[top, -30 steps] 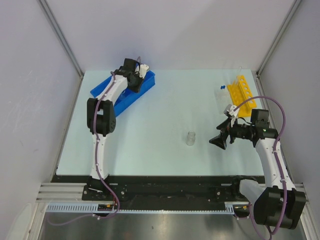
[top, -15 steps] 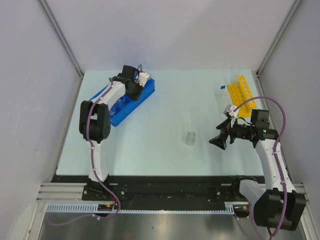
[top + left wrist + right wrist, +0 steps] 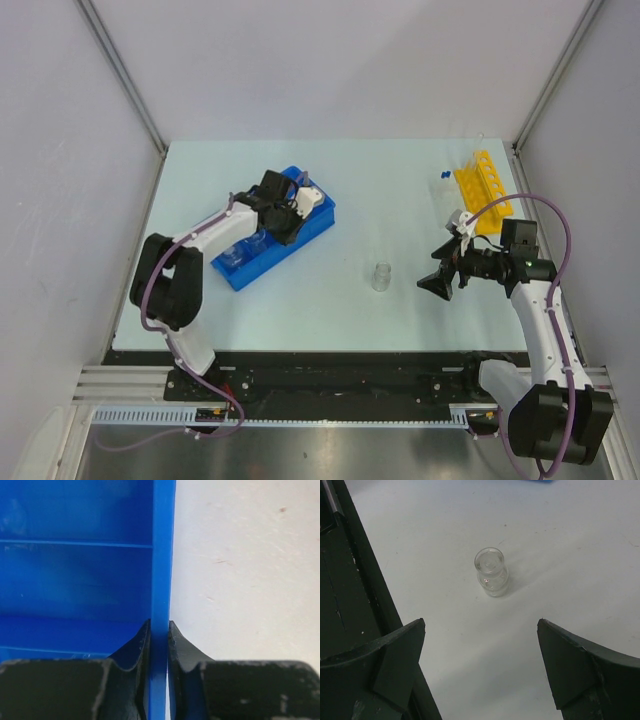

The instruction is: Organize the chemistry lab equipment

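Observation:
My left gripper (image 3: 291, 214) (image 3: 159, 627) is shut on the side wall of the blue divided tray (image 3: 268, 252) (image 3: 161, 555), one jaw inside and one outside. The tray lies diagonally left of the table's middle, with clear glassware (image 3: 236, 256) in its near compartments. A small clear glass vial (image 3: 381, 277) (image 3: 491, 572) stands upright at the centre-right. My right gripper (image 3: 437, 284) (image 3: 481, 621) hovers just right of the vial, wide open and empty, jaws pointing at it. The yellow holed rack (image 3: 484, 190) sits at the back right, two blue-capped tubes (image 3: 442, 175) beside it.
Grey walls close in the table on the left, back and right. The black rail with both arm bases runs along the near edge. The rack lies close to the right wall.
My left arm has dragged the blue tray from the back left corner toward the front and the table's middle, still gripping its wall. The right arm and the vial have not moved.

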You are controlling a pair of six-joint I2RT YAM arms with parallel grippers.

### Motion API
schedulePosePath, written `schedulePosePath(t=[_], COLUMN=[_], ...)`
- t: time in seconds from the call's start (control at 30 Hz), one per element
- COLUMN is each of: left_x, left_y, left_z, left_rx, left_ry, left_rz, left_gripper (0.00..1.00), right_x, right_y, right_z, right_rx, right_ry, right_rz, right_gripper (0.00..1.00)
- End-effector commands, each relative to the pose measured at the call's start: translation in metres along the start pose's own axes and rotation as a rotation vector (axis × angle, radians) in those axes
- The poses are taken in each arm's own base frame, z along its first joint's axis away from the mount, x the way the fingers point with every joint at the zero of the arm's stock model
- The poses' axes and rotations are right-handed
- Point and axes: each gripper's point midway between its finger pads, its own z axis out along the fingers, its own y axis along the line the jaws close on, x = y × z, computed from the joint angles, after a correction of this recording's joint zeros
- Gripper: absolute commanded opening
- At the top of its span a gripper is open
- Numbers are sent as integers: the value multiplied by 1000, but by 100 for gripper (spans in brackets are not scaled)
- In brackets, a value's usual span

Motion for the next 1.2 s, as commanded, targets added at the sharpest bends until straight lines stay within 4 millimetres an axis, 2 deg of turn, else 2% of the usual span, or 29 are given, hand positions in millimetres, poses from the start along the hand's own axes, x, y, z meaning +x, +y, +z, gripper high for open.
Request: schedulePosePath(t=[0.0, 0.2, 0.3, 0.4, 0.43, 0.5, 0.57, 0.6, 0.63, 0.67, 0.73, 0.77, 0.83, 0.9, 0.93, 1.07, 1.17], left_x=[-36, -29, -28, -31, -35, -44, -53, -55, -53, -61, -57, -63, -55, -62, -57, -63, -67], left_y=[-27, -46, -50, -48, -47, -47, -49, -50, -52, -55, -62, -66, -74, -84, -88, -111, -131], left_z=[-17, -8, -8, -16, -24, -36, -55, -61, -63, -78, -83, -95, -95, -105, -102, -108, -105], left_rx=[-12, -18, -28, -51, -61, -70, -77, -80, -77, -65, -43, -24, 9, 60, 86, 215, 266], left_ry=[-147, -129, -136, -160, -183, -235, -308, -330, -340, -398, -422, -474, -489, -547, -546, -583, -586], left_rz=[15, -4, -24, -61, -68, -93, -111, -118, -126, -130, -147, -168, -210, -276, -296, -415, -404], left_gripper=[18, 23, 30, 41, 49, 57, 72, 76, 84, 89, 98, 100, 100, 100, 100, 100, 100], right_x=[-6, -7, -8, -7, -7, -7, -6, -7, -7, -7, -6, -6, -6, -6, -6, -6, -6], right_y=[1, 2, 2, 2, 2, 1, 2, 2, 2, 2, 1, 2, 1, 1, 1, -1, -1], right_z=[-1, -2, -2, -2, -2, -2, -1, -1, -1, -1, -1, -1, -1, -1, -1, -2, -2], right_rx=[7, 8, 10, 11, 11, 11, 6, 8, 7, 7, 10, 8, 11, 12, 11, 20, 25], right_ry=[-16, -19, -21, -18, -17, -17, -15, -17, -16, -15, -14, -14, -13, -13, -11, -10, -9], right_rz=[-34, -39, -43, -41, -39, -41, -38, -42, -41, -41, -43, -41, -41, -42, -37, -40, -34], right_gripper=[100, 100, 100, 100, 100, 100, 100, 100, 100, 100, 100, 100, 100, 100, 100, 100, 100])
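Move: The left hand has its fingers shut on the blue tray's near right-hand wall; the tray's middle lies about 6 cm ahead and 6 cm to the left, some 3 cm lower. Glassware sits in the tray's near-left end, roughly 14 cm left and 2 cm back of the hand. The glass bottle stands alone about 24 cm to the right and 11 cm back. From the idle right hand the tray's middle is roughly 20 cm ahead, 40 cm left and 13 cm down. Still pinching the tray's wall, the left hand drags the tray about 4 cm back and 4 cm to the right, slowing, then opens wide and lets go of the wall. It lifts some 10 cm clear and keeps drawing back and a little right towards the glass bottle, the wrist rolling about 35 degrees so the fingers swing out to the right. ##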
